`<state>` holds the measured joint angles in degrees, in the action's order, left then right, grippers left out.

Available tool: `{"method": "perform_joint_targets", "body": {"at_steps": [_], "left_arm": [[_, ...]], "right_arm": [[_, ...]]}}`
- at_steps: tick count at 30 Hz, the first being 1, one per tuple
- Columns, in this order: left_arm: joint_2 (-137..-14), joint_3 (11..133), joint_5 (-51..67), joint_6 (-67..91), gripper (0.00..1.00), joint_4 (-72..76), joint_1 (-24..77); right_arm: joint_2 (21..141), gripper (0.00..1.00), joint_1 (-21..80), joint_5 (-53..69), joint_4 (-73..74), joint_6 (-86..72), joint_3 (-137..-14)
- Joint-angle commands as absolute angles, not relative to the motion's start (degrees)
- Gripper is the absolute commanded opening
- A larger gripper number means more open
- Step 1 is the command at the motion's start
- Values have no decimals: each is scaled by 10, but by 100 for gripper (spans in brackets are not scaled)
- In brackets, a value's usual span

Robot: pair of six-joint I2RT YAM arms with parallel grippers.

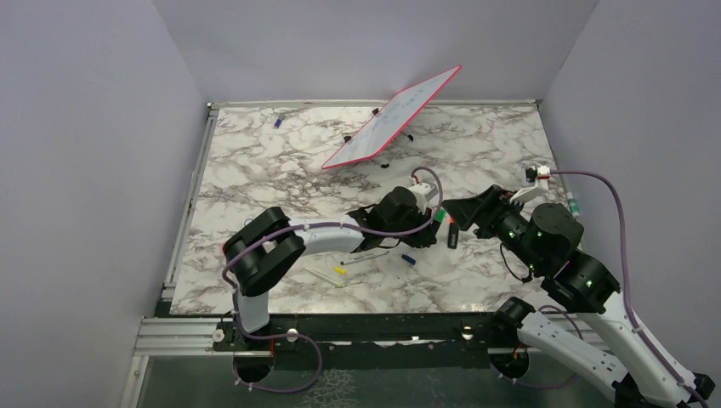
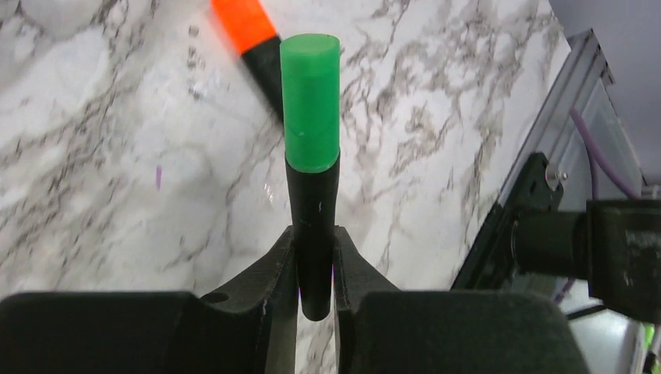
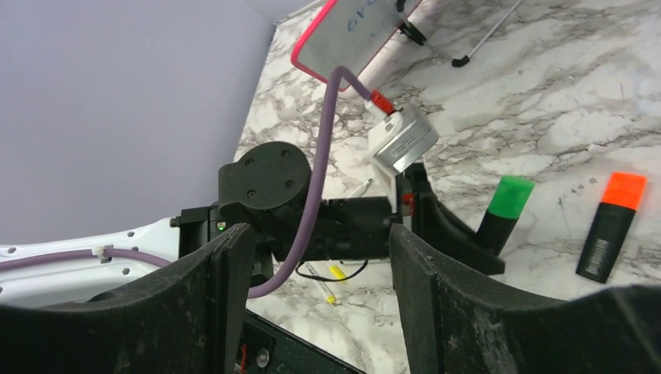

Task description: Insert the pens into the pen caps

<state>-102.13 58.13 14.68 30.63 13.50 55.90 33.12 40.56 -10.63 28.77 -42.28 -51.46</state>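
Note:
A black-barrelled highlighter pen (image 2: 312, 210) with a green pen cap (image 2: 310, 101) on its end stands between the fingers of my left gripper (image 2: 315, 265), which is shut on the barrel. It also shows as the green-capped pen (image 3: 507, 206) in the right wrist view. An orange-capped black highlighter (image 3: 612, 226) lies loose on the marble just beyond it, seen again as the orange highlighter (image 1: 453, 234) from above. My right gripper (image 3: 321, 257) is open and holds nothing; it faces the left gripper (image 1: 435, 223) from the right.
A pink-rimmed whiteboard (image 1: 391, 119) leans on a stand at the back. Thin white pens (image 1: 357, 259), a yellow-ended pen (image 3: 331, 284) and a dark blue cap (image 1: 408, 259) lie near the front edge. Another blue piece (image 1: 278, 120) lies far back left. A green-ended pen (image 1: 575, 206) rests by the right wall.

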Motion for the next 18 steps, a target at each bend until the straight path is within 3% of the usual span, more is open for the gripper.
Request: {"method": "perform_joint_targets", "body": {"at_steps": [1,8,13,18], "left_arm": [[-1094,676,65,331,18,104,572],[-1164,728,90,357,26,81,573],[-1164,731,78,361,42,66,572],[-1122,716,51,350,52,34,571]], "right_arm": [[318,68,407,-149,338,-438,-515],[299,68,407,-177,376,-442,-525],[298,68,407,-175,381,-443,-526],[303,68,407,-175,393,-444,-531]]}}
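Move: The green-capped pen is in the left fingers, held by its black end; the bare table spot it is taken to lies about 7 cm ahead of that hand, 3 cm to its right and 7 cm below. At table height, the orange-capped pen lies some 4 cm ahead and 7 cm right of the left hand, the blue cap about 3 cm back and 5 cm left. From the empty right hand the spot is roughly 4 cm ahead, 2 cm left and 28 cm below. The green-capped pen is carried about 4 cm right and a little forward beside the orange-capped pen, then the left hand sinks some 5 cm, tilting slightly, while its fingers spread to about half open and let go of the black end. The right hand, empty and open, eases about 3 cm right and 2 cm down. ##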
